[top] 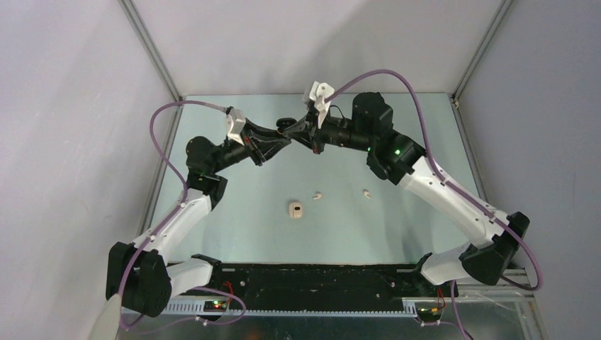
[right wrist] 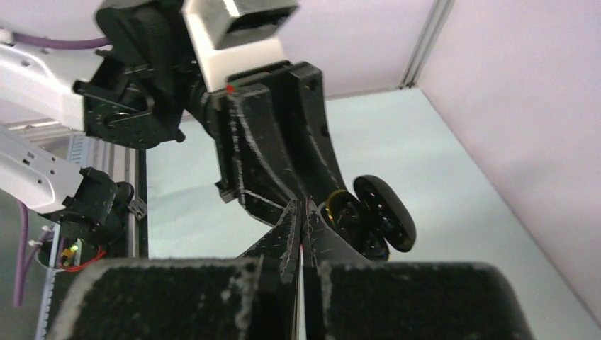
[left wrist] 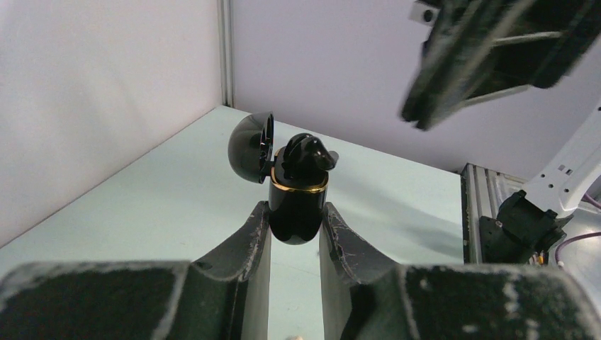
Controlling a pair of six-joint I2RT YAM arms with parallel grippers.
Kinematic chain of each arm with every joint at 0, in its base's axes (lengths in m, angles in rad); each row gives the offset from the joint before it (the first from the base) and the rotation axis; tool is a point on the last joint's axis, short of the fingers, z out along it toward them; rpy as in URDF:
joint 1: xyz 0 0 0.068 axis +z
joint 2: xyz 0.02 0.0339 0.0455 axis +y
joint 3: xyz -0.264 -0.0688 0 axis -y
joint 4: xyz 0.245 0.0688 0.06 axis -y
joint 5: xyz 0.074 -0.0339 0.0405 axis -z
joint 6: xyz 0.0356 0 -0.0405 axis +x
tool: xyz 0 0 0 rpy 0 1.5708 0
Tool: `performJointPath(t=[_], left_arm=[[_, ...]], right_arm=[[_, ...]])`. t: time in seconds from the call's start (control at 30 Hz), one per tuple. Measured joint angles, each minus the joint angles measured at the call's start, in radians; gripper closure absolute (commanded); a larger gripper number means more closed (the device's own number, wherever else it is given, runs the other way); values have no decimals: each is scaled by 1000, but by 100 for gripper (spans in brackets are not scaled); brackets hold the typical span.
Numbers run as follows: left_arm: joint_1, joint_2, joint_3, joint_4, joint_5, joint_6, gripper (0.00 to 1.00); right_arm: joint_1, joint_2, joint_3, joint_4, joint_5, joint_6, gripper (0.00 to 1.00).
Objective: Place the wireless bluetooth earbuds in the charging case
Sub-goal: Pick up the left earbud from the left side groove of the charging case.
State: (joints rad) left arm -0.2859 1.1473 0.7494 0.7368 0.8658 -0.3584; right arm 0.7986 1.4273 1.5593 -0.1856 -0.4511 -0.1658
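A black charging case [left wrist: 298, 212] with a gold rim hangs above the table, and my left gripper [left wrist: 296, 216] is shut on its lower body. Its lid [left wrist: 251, 147] is flipped open to the back. A black earbud [left wrist: 306, 154] stands up out of the case's mouth. My right gripper [right wrist: 302, 212] is shut with nothing between its fingers, its tips just beside the case [right wrist: 347, 216]. In the top view the two grippers meet at the back middle, left [top: 282, 138] and right [top: 310, 142]. Two cream-white earbuds [top: 318, 194] [top: 366, 193] lie on the table.
A cream-white case [top: 296, 210] sits shut on the table's middle, in front of the grippers. The pale green table [top: 241, 227] is walled at the back and both sides. Both arms' bases sit along the black near edge [top: 319, 280].
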Motion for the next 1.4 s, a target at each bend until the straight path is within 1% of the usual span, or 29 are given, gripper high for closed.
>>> performJointPath(t=[0.17, 0.23, 0.27, 0.33, 0.4, 0.5, 0.67, 0.77, 0.93, 1.07, 1.23, 1.4], left_arm=[[0, 0, 0, 0, -8, -11, 100], [0, 0, 0, 0, -9, -16, 100], [0, 0, 0, 0, -9, -17, 100], [0, 0, 0, 0, -9, -18, 100], [0, 0, 0, 0, -6, -17, 100], [0, 0, 0, 0, 13, -7, 100], [0, 0, -2, 0, 60, 30, 100], [0, 0, -5, -1, 92, 65, 100], [0, 1, -17, -9, 123, 106, 100], [0, 1, -17, -12, 133, 124, 100], [0, 1, -17, -18, 134, 135, 100], [0, 1, -17, -22, 134, 142, 100]], right_arm=[[30, -32, -35, 67, 6, -60, 100], [28, -32, -40, 87, 13, -69, 91], [24, -32, -41, 93, 14, -72, 79], [13, -32, -41, 101, 10, -68, 68], [-6, -32, -41, 104, -10, -72, 64], [-53, -22, -10, 50, -68, -72, 62], [-135, 64, 183, -108, -199, -80, 61], [-160, 84, 239, -196, -259, -120, 63], [-148, 113, 301, -317, -327, -178, 63], [-130, 150, 354, -394, -345, -220, 62], [-98, 172, 365, -481, -340, -282, 59], [-64, 189, 373, -546, -304, -327, 53]])
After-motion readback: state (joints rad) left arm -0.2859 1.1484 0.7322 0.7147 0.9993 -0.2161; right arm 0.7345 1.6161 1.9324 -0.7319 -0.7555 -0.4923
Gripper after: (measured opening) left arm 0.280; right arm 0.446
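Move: The left earbud, askew in the open charging case, is roughly 3 cm ahead of the shut right fingers, 1 cm to their left and 2 cm lower. The case body lies about 3 cm ahead, 1 cm left and 3 cm below that hand, the lid some 3 cm beyond the body. From the left hand, still gripping the case, the earbud is 1 cm ahead, 2 cm right and 2 cm up. Right hand rises 3 cm, opening, then sinks 6 cm and back beside the earbud; left lowers the case slightly. ##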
